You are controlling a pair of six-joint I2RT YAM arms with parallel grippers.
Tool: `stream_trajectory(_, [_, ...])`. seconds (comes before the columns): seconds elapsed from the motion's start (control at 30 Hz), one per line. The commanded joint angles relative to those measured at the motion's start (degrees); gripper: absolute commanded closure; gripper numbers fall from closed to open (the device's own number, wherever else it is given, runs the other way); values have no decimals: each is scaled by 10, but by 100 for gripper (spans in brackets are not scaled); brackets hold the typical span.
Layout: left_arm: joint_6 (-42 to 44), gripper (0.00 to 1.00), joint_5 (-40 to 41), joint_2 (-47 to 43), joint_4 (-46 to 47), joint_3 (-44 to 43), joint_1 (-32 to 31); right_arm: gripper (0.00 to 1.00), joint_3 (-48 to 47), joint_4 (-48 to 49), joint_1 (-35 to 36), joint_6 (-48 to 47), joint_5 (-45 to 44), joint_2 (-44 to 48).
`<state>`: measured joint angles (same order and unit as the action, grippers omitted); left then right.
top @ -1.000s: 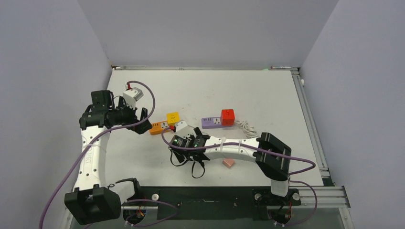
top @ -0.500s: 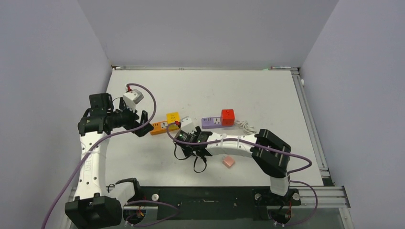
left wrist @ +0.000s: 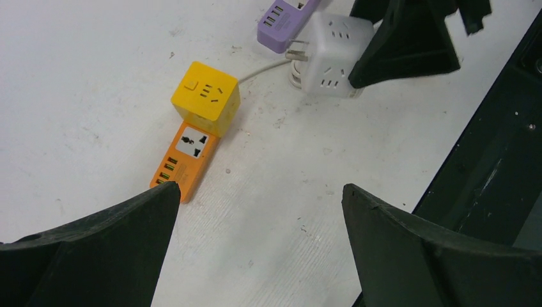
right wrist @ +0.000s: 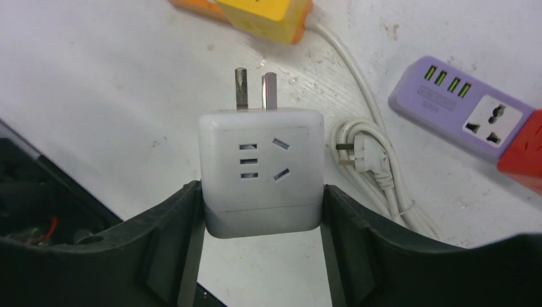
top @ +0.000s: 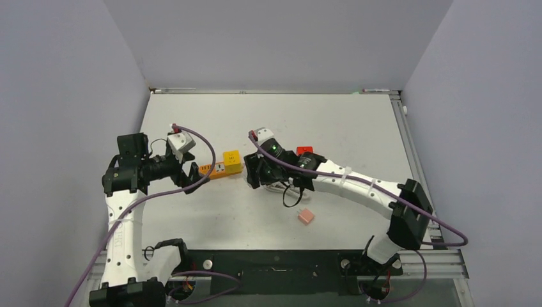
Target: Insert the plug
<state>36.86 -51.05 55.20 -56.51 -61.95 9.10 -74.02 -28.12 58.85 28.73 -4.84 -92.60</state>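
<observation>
The plug is a white cube adapter (right wrist: 259, 160) with two metal prongs (right wrist: 252, 89). My right gripper (right wrist: 262, 192) is shut on its sides and holds it well above the table. The prongs point toward the yellow cube (right wrist: 265, 16), a short way from it. That yellow cube (top: 231, 160) sits plugged into the orange power strip (top: 214, 169). In the left wrist view the white adapter (left wrist: 332, 54) hangs right of the yellow cube (left wrist: 206, 97) and the orange strip (left wrist: 185, 160). My left gripper (left wrist: 259, 188) is open and empty, hovering beside the strip's end; from above it (top: 192, 174) sits left of the strip.
A purple power strip (right wrist: 470, 118) with a red cube (right wrist: 521, 157) on it lies right of the adapter. A coiled white cable with its own plug (right wrist: 377, 166) rests between them. A small pink block (top: 306, 217) lies nearer the front edge.
My right gripper closed on the white adapter beside the yellow cube, then lifted it up from the table. My left arm drew back slightly, staying open.
</observation>
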Motion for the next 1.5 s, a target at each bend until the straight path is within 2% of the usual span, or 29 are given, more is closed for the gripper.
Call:
stream_trajectory(0.0, [103,4,-64,-27,-44,1,-4,76,-41,25,-13,-66,129,63])
stream_trajectory(0.1, [118,4,-72,-46,-48,-3,-9,75,-20,47,-12,-122,163,112])
stream_trajectory(0.3, [139,4,-108,-76,-60,0,-14,74,162,239,-13,-253,240,259])
stream_trajectory(0.43, [167,4,-128,-89,-77,11,-17,77,233,321,-14,-325,268,325])
stream_trajectory(0.63, [234,4,-166,-98,-131,5,-30,79,196,261,-14,-402,325,302])
stream_trajectory(0.93, [310,4,-156,-154,-135,28,-70,80,149,240,-11,-408,343,271])
stream_trajectory(1.1, [289,4,-127,-224,-36,61,-82,83,108,204,31,-456,307,246])
stream_trajectory(1.2, [157,4,-129,-258,73,79,-83,88,91,197,83,-502,228,232])
stream_trajectory(1.27, [93,4,-138,-262,112,77,-84,89,88,201,110,-524,179,230])
stream_trajectory(1.37, [46,4,-157,-256,104,62,-85,89,98,216,154,-563,87,238])
stream_trajectory(1.47, [100,4,-171,-258,37,54,-85,89,106,226,193,-597,8,250])
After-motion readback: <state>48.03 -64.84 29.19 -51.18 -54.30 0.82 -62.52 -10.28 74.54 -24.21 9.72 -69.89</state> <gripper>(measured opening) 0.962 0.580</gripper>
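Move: The white plug, already off the table in the right gripper, is about 15 cm to the right of the open left hand, 1 cm back and some 9 cm lower. So for the right hand the left gripper is 15 cm left, 1 cm ahead and 9 cm higher. From the right hand, the yellow plug lies 11 cm ahead, 9 left and 8 below; the purple strip is 12 ahead, 12 right and 11 below. The white plug, still gripped, goes up about 13 cm and back some 12 in the right hand towards the left gripper, veering briefly right then left, while the wrist swings counter-clockwise and tips up until the prongs point left. The left hand, fingers staying wide open, draws back about 9 cm, right and up, tilting up and turning clockwise to meet it. ##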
